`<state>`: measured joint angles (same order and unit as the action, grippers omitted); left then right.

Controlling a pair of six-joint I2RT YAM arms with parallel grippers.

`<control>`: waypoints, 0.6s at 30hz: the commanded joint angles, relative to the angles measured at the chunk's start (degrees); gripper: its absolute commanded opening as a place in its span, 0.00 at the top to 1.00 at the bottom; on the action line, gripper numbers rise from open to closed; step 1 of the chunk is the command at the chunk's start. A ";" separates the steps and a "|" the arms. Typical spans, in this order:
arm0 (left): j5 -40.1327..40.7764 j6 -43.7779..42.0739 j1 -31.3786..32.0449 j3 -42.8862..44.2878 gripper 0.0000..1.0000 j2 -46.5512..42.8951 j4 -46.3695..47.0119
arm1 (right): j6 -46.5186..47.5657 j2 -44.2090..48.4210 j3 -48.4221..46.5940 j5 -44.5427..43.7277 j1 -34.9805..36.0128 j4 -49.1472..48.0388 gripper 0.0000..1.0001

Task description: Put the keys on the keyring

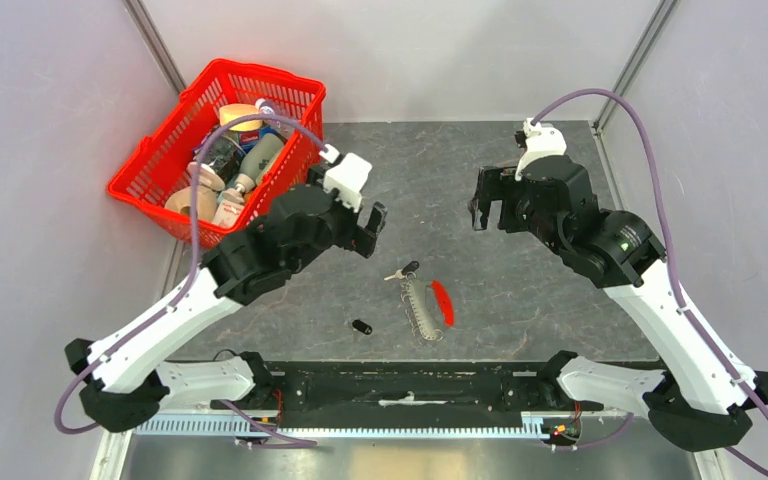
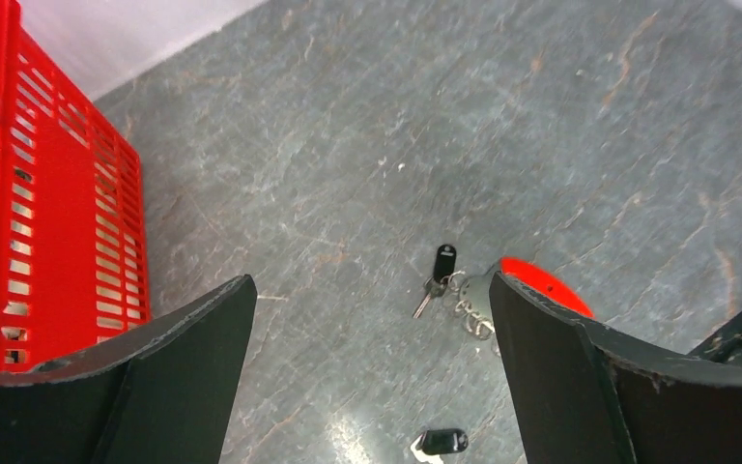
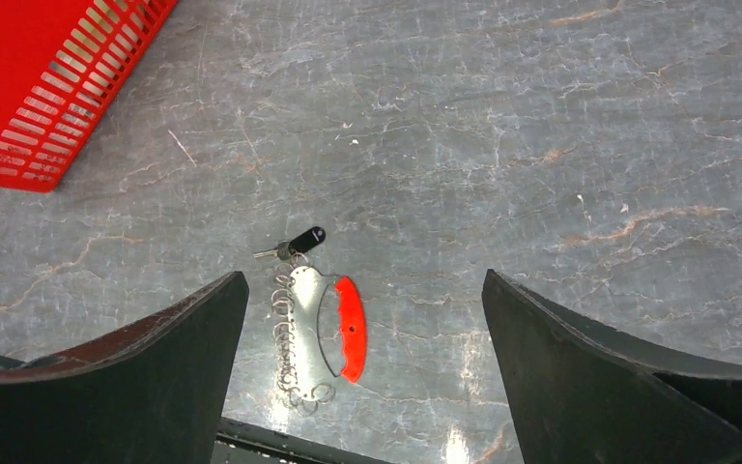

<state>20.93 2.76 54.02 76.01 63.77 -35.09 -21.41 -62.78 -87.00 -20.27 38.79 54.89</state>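
The keyring (image 1: 423, 305) lies flat near the table's front middle: a silvery plate edged with several small rings and a curved red tag (image 1: 443, 302). It also shows in the right wrist view (image 3: 311, 333) and partly in the left wrist view (image 2: 473, 304). One black-headed key (image 1: 403, 270) lies at its far end, touching the rings (image 2: 439, 275) (image 3: 295, 245). A second black-headed key (image 1: 361, 327) lies loose to the left (image 2: 442, 442). My left gripper (image 1: 370, 232) is open and empty, above and left of the keys. My right gripper (image 1: 485, 210) is open and empty, above and right of them.
A red basket (image 1: 160, 165) full of several items stands at the back left, just behind my left arm; it also shows in the left wrist view (image 2: 48, 222) and the right wrist view (image 3: 48, 77). A black rail (image 1: 410, 385) runs along the near edge.
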 commanded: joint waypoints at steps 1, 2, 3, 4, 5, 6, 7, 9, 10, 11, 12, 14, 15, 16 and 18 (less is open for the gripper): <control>-2.62 1.05 0.10 1.29 0.03 -5.40 2.21 | -0.33 0.13 -2.05 -1.66 0.15 -1.93 0.01; -3.43 1.55 0.11 0.57 0.03 -5.72 1.83 | -0.21 0.29 -1.81 -1.25 0.11 -1.93 0.01; -3.52 1.91 0.10 -0.10 0.03 -5.96 1.38 | -0.15 0.53 -1.45 -0.99 0.11 -1.90 0.01; -3.59 2.26 0.12 -0.84 0.03 -6.15 1.07 | -0.22 1.00 -0.85 -0.82 0.14 -2.03 0.01; -3.54 2.91 0.12 -1.43 0.04 -6.41 0.83 | -0.24 1.44 0.10 -0.54 0.13 -2.33 0.01; -3.53 3.57 0.12 -2.16 0.03 -6.85 0.87 | 0.21 1.66 1.00 -0.13 0.13 -2.50 0.01; -3.61 4.37 0.12 -3.04 0.03 -7.55 1.19 | 0.67 1.87 1.64 -0.02 0.05 -2.53 0.01; -3.46 5.58 0.12 -4.91 0.03 -9.06 1.77 | 1.84 1.35 2.18 0.89 0.02 -1.02 0.01; -3.32 6.15 0.12 -5.71 0.03 -9.66 1.74 | 1.68 0.76 2.23 1.09 0.05 0.36 0.01; -3.75 6.37 0.11 -6.35 0.03 -10.12 1.25 | 1.21 0.31 2.47 1.13 0.06 1.21 0.01; -4.38 6.42 0.10 -6.71 0.03 -10.33 0.60 | 0.58 0.08 3.33 1.78 0.06 1.52 0.01; -5.59 6.79 0.12 -7.50 0.03 -10.57 -0.41 | -0.46 -0.22 5.86 4.84 0.07 1.11 0.01; -6.19 6.93 0.08 -7.75 0.04 -10.45 -1.02 | -1.16 -0.55 7.20 6.35 0.06 1.00 0.01; -6.58 7.19 0.12 -8.08 0.06 -10.46 -1.69 | -1.54 -0.82 8.37 8.41 0.07 0.71 0.01; -6.56 8.39 0.12 -9.08 0.08 -10.52 -2.46 | -2.24 -0.96 11.53 12.57 0.02 -0.44 0.01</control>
<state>16.14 7.57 54.04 68.01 54.30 -36.38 -21.76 -62.83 -79.79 -15.27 38.79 55.11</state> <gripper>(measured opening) 0.939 0.993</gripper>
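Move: Both empty hands hang high, some 30 cm above the table. For the left hand, the loose key with its black tag lies about 8 cm back and 2 cm left; the keyring with its red handle is roughly 4 cm back and 11 cm right. The upper key, at the keyring's far end, is 3 cm ahead and 7 cm right. From the right hand, the keyring lies about 5 cm back and 11 cm left, the upper key 2 cm ahead and 15 cm left. The left hand draws back about 3.5 cm and a little left towards the loose key, rising some 3 cm on the way before sinking about 5 cm, so that it ends slightly lower than it began, with a small roll that dips its left side. The right hand first hangs nearly still, then drops about 5 cm, edging left and back towards the keyring while its fingers tip some 10 degrees further down; both grippers stay wide open and touch nothing. ##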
